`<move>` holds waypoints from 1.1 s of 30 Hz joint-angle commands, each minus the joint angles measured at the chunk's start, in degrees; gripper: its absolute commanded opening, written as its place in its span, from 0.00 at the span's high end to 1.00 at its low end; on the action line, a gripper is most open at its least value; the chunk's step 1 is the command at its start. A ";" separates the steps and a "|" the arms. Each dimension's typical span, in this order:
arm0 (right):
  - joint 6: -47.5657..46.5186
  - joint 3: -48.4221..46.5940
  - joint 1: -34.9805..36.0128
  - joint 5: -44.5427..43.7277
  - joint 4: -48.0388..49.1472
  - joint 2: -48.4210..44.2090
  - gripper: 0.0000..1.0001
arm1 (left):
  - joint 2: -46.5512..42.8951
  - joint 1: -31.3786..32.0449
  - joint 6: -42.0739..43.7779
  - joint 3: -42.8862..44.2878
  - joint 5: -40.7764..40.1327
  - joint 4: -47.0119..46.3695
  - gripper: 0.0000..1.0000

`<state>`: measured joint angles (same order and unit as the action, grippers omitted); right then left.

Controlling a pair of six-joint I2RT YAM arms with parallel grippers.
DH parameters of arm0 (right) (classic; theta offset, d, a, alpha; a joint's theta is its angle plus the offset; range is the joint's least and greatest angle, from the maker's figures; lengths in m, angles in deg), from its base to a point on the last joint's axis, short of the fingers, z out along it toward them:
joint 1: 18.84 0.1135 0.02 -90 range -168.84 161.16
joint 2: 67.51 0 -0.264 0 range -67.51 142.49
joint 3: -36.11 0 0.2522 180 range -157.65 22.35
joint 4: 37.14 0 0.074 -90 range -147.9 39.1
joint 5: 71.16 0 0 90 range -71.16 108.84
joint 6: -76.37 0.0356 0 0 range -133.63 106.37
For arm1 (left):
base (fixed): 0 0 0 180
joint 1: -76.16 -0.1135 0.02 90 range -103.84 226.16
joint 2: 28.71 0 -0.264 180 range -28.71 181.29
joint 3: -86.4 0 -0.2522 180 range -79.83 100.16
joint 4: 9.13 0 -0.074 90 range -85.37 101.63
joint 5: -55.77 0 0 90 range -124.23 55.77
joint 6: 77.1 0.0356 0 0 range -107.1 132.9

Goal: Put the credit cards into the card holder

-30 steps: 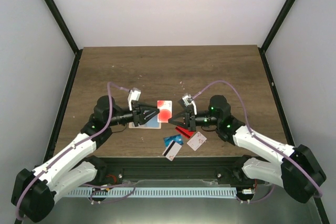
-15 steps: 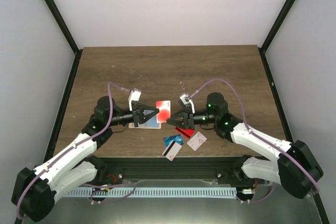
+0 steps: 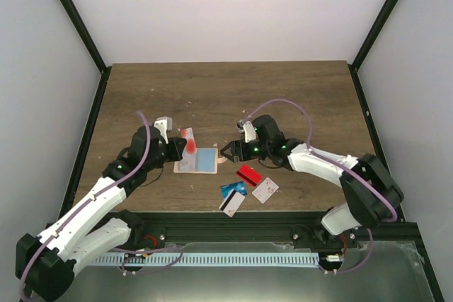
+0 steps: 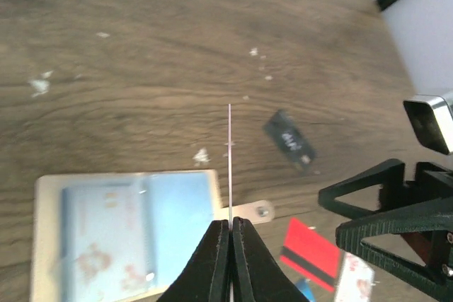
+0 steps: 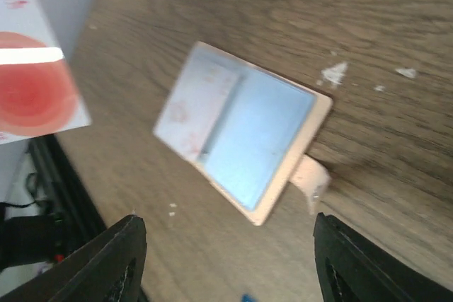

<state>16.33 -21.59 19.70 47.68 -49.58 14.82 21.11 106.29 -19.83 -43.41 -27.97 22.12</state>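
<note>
My left gripper [image 3: 180,148] is shut on the white card with the big red dot [image 3: 188,144], held upright above the left end of the beige card holder [image 3: 178,167]. In the left wrist view the card is edge-on [image 4: 229,164]. The holder lies flat with a blue card [image 3: 202,160] in it and also shows in the right wrist view [image 5: 320,112]. My right gripper [image 3: 226,152] is open and empty, just right of the holder's tab [image 5: 312,179]. A red card [image 3: 248,174], a second blue card [image 3: 232,189] and two white cards lie near the front.
The white card with a black stripe [image 3: 230,203] and the white card with small marks [image 3: 265,189] lie close to the table's front edge. A small dark object [image 4: 289,139] lies on the wood beyond the holder. Black frame posts stand at both sides.
The red-dot card was between both grippers; now only my left gripper holds it and has pulled it back left over the holder. My right gripper has moved left to the holder's tab.
</note>
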 commanded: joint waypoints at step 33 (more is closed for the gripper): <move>-7.36 -11.24 -1.62 -15.61 -10.12 17.90 0.99 | 16.58 -4.72 3.38 -3.01 9.88 -7.26 0.96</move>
<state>10.40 -32.37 18.76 34.13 -58.76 33.57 35.76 102.31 -17.08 -45.84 -21.50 18.63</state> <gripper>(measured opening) 0.030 0.041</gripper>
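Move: The right hand, open and empty, has the card holder's strap about 2 cm ahead, 2 cm left and 9 cm below; the holder's middle lies some 9 cm left of the strap, level with it. From that hand the red card lies 3 cm back and 8 cm right, the black VIP card 10 cm ahead and 8 cm right. The left hand, already gripping a card, has the holder's middle about 3 cm ahead, 1 cm left and 16 cm below. The right hand drops about 9 cm, pinches the strap, tugs forward-right; the left lowers its card towards the holder. ##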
